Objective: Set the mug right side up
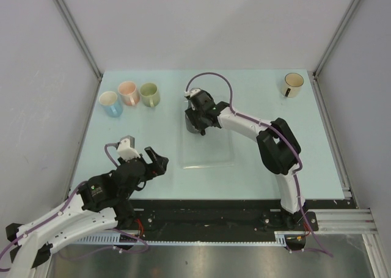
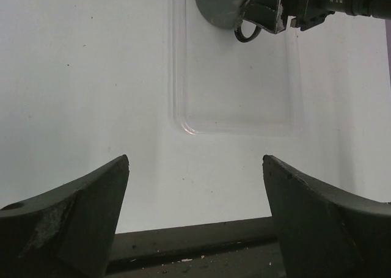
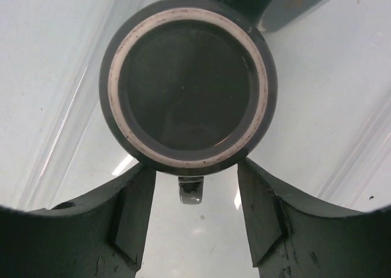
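Note:
A dark grey mug (image 3: 188,82) stands upside down at the far left of a clear tray (image 1: 208,159), its pale-ringed base facing up. My right gripper (image 3: 195,167) hangs right over it, open, with a finger on each side of the mug's handle (image 3: 190,189) and a gap on both sides. From above, the same right gripper (image 1: 198,116) covers most of the mug (image 1: 193,129). My left gripper (image 1: 159,157) rests open near the tray's front left corner with nothing in it. In the left wrist view the mug (image 2: 219,3) sits far ahead of the left gripper (image 2: 195,162).
Three upright mugs stand at the back left: blue (image 1: 111,102), pink (image 1: 127,92) and green (image 1: 149,95). A yellow mug (image 1: 293,84) stands at the back right corner. Grey walls enclose the table on three sides.

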`<state>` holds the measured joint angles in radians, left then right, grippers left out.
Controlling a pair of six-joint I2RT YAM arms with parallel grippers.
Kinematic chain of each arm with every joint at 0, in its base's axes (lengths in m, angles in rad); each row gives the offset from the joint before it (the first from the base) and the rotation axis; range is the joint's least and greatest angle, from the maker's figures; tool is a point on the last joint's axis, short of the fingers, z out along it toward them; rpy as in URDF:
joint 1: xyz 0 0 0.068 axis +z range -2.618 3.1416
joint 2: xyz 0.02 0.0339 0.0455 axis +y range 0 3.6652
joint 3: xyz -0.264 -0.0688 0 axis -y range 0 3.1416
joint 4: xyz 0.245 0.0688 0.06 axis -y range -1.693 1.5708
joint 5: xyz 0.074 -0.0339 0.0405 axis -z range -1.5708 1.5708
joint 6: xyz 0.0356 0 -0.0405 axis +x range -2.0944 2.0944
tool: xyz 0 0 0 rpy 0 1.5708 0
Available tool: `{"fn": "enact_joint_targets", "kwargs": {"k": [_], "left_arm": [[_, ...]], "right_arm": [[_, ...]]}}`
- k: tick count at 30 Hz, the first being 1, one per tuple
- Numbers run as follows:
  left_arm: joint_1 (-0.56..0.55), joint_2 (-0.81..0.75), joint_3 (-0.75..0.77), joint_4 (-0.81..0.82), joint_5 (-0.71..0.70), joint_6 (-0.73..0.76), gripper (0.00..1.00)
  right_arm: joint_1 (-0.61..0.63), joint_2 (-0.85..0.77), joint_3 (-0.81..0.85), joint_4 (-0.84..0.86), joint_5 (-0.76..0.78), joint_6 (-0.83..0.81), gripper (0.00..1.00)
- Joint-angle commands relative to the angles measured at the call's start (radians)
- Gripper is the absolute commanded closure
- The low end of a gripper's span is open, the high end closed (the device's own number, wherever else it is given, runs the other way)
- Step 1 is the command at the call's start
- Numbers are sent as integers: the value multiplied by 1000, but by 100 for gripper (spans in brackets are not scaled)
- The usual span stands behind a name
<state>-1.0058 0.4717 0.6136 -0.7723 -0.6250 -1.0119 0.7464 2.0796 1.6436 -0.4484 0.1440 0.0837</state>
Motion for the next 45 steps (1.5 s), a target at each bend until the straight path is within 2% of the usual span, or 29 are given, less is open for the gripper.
{"fn": "enact_joint_targets", "kwargs": {"k": [1,22,28,29,32,39,45], "left_arm": [[-4,8,-6,16,-16,6,6],[-4,8,-12,21,-13,4,6],[-4,-5,-18,21,-12,4,7],[-4,-7,-18,21,-10,4,7],[-4,-8,-17,21,-10,4,7],[-4,-5,-15,24,-10,4,7],[-4,-2,-23,51,-10,12,7]], "right_arm": [[-2,22,64,-1,-11,-32,41],[-4,57,97,-24,-41,-45,67],[-2,62,110,-38,-37,-41,82],[-2,63,113,-41,-28,-36,90],[5,60,125,-58,3,-30,100],[21,16,121,-78,55,-16,100],[27,-136,61,-81,104,16,100]]}}
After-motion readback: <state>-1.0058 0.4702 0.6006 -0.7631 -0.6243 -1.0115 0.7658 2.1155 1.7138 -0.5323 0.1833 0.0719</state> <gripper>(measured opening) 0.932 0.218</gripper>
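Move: The dark mug, upside down in the clear tray, has its middle about 5 cm ahead of the right hand and 3 cm to its left, roughly level, its handle pointing back between the open fingers. A second grey mug stands some 9 cm beyond it; the green mug is about 15 cm ahead and 21 cm left of the hand. From the left hand the dark mug lies roughly 22 cm ahead, 14 cm right and 9 cm lower. The right hand eases about 1 cm down and left, pinches the dark mug's handle, then starts back up. ##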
